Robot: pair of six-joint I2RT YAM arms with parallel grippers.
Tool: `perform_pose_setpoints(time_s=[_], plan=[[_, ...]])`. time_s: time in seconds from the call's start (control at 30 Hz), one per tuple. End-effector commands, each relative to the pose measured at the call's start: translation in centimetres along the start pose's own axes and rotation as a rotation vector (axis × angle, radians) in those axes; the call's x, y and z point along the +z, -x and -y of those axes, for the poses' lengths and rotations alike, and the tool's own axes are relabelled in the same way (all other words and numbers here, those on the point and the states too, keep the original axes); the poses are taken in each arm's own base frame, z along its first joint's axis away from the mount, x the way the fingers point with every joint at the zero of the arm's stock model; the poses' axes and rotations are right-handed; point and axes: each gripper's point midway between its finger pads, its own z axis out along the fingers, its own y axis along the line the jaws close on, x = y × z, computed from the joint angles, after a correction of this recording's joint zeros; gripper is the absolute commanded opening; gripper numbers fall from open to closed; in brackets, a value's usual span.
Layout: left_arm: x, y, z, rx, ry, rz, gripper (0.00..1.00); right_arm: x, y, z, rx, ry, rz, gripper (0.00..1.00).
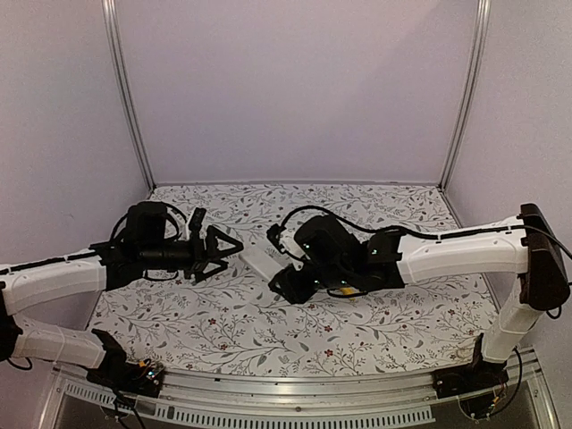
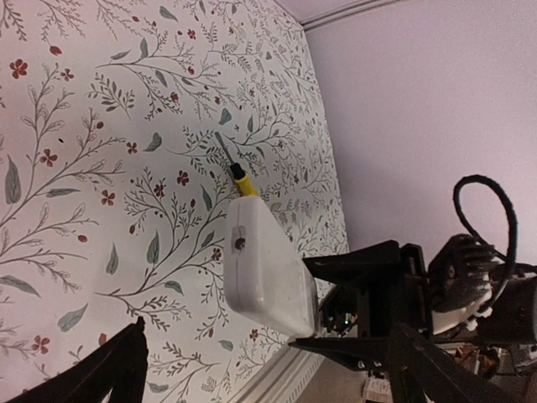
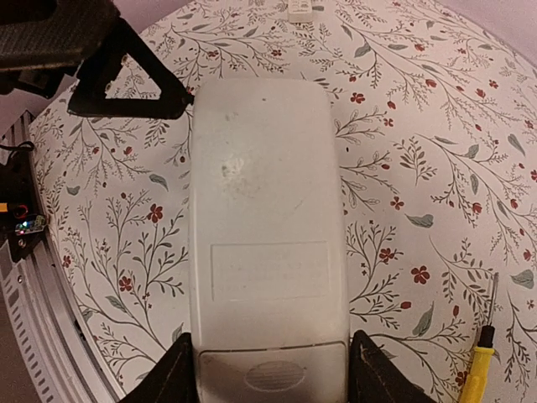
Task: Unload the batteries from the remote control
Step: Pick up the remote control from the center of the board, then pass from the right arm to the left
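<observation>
The white remote control (image 3: 264,235) shows its back, and its ribbed end cover (image 3: 273,374) sits in place between my right gripper's fingers. My right gripper (image 3: 268,369) is shut on that end, one black finger on each long side. The remote (image 1: 259,262) hangs a little above the flowered cloth, its free end pointing at my left gripper (image 1: 228,248). That gripper stands open just short of the free end, touching nothing. From the left wrist, the remote (image 2: 264,269) is a pale block held by the right gripper's fingers (image 2: 352,267). The batteries are hidden.
A yellow-handled screwdriver (image 3: 477,363) lies on the cloth beside the remote, and the left wrist view shows this screwdriver (image 2: 239,176) beyond the remote. A small white piece (image 3: 299,10) lies farther off. The table's metal front rail (image 1: 295,407) runs along the near edge.
</observation>
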Motion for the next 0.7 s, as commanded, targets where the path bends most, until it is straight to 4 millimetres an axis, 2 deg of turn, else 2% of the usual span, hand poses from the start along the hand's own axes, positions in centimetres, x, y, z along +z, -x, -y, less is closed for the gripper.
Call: perform_pose_setpoints(time_s=[0.0, 0.17, 0.4, 0.5, 0.67], plan=[[1.5, -0.3, 2.0, -0.026, -0.053, 0.033, 0.99, -3.2, 1.8, -1.6, -0.04, 0.081, 0.108, 0.47], [2.9, -1.8, 3.4, -0.03, -0.086, -0.017, 0.93, -4.4, 2.1, -2.2, -0.067, 0.092, 0.136, 0.47], [2.9, -2.4, 3.5, -0.039, -0.089, -0.03, 0.68, -4.4, 2.0, -3.3, -0.082, 0.085, 0.146, 0.47], [2.8, -2.7, 3.5, -0.045, -0.097, -0.043, 0.63, -4.1, 1.9, -3.7, -0.084, 0.076, 0.14, 0.47], [2.4, -2.9, 3.5, -0.054, -0.108, -0.042, 0.42, -3.7, 1.9, -3.8, -0.088, 0.052, 0.133, 0.47]])
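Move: The left hand goes for the remote control, whose middle lies about 8 cm to its right, 3 cm back and 4 cm lower; the right gripper, holding the remote's near end, is some 13 cm right, 8 cm back and 4 cm below. From the right hand, the left gripper sits those same distances ahead-left and above, the remote's middle about 5 cm ahead and 5 cm left, the screwdriver roughly 9 cm ahead, 15 cm right and 13 cm down. Keeping its pinch on the remote's near end, the right hand raises it about 4 cm early on and draws it back about as far. Meanwhile the left hand slides right some 4 cm and slightly back onto the remote's free end, then stays there while its wide-open fingers close to about half, one over each broad face; a two-sided pinch isn't yet visible. ##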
